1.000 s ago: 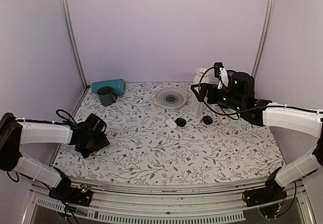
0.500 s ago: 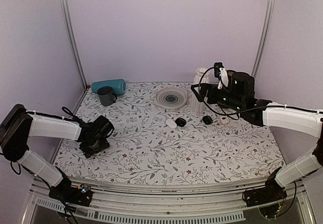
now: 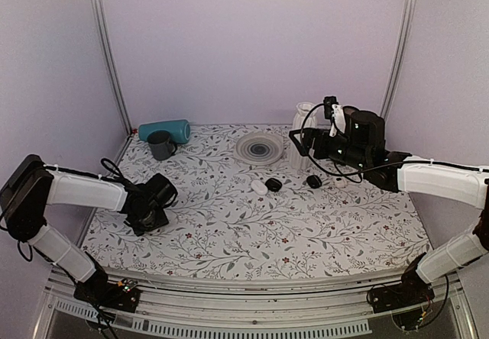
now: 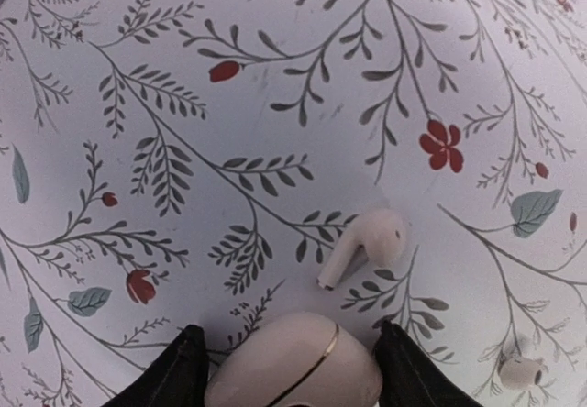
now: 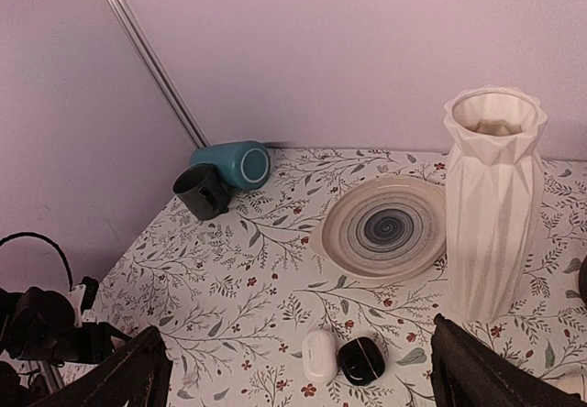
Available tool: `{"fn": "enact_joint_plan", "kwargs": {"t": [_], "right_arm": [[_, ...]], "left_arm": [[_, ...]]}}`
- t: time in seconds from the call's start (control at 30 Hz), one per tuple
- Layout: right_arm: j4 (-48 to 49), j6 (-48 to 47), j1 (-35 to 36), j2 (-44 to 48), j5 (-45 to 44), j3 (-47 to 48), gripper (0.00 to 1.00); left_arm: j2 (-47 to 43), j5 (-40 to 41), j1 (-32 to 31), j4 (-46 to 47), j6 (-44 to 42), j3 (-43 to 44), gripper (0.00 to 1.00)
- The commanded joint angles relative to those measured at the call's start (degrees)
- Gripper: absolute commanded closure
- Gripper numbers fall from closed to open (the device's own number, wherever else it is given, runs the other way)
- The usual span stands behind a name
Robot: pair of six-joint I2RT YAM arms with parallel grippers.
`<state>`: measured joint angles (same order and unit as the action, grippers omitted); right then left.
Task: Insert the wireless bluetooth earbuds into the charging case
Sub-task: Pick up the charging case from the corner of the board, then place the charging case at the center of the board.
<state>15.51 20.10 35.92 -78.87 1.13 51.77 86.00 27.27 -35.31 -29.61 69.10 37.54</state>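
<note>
In the left wrist view, the white charging case (image 4: 293,363), lid down along a thin gold seam, lies on the floral tabletop between my left gripper's (image 4: 292,370) black fingers. They touch its two sides. One white earbud (image 4: 363,243) lies just beyond the case, apart from it. A second earbud (image 4: 520,370) lies at the lower right. From the top view my left gripper (image 3: 150,215) is low over the table's left side and hides the case. My right gripper (image 3: 302,142) hangs open, high beside the vase, with nothing between its fingers.
A teal cylinder (image 3: 164,130) and dark mug (image 3: 161,145) sit at the back left. A swirl plate (image 3: 260,149) and tall white vase (image 3: 303,129) stand at the back. A plain white pod (image 3: 260,188) and two black pods (image 3: 273,184) (image 3: 313,180) lie mid-table.
My left arm has shifted only slightly and its jaws have narrowed onto the case. The right arm has not moved.
</note>
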Motion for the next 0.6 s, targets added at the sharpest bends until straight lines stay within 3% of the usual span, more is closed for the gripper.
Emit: {"fn": "enact_joint_plan", "kwargs": {"t": [0.0,0.23,0.57], "right_arm": [[1.2,-0.3,-0.2,0.4,0.8,-0.3,0.01],[0.9,-0.4,-0.2,0.5,0.6,-0.4,0.01],[0.1,-0.1,-0.2,0.9,0.4,-1.0,0.01]], "left_arm": [[-1.1,-2.8,-1.7,3.2,-5.2,1.2,0.44],[-0.9,-5.1,-3.4,8.0,-13.5,3.3,0.52],[2.8,-8.9,-7.7,15.0,-32.6,12.7,0.51]]}}
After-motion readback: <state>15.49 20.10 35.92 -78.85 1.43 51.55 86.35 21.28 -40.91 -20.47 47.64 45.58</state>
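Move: The left fingers already grip the charging case low at the board's corner; its destination isn't shown, but the white oval box lies this way, about 15 cm ahead and 29 cm to the right at similar height, with the black box some 16 cm ahead and 33 cm right. One loose earbud lies roughly 6 cm ahead and 1 cm left, the other about 5 cm ahead and 7 cm right. From the right hand, the white oval box is about 4 cm ahead, 6 cm left and 25 cm below. Rightward first and close to the board, then climbing and reaching forward as it speeds up, the left hand carries the pinched charging case about 9 cm right and some 4 to 5 cm each up and forward, towards the white oval box. The wrist swings about 25 degrees clockwise on the way; the fingers keep their grip. ##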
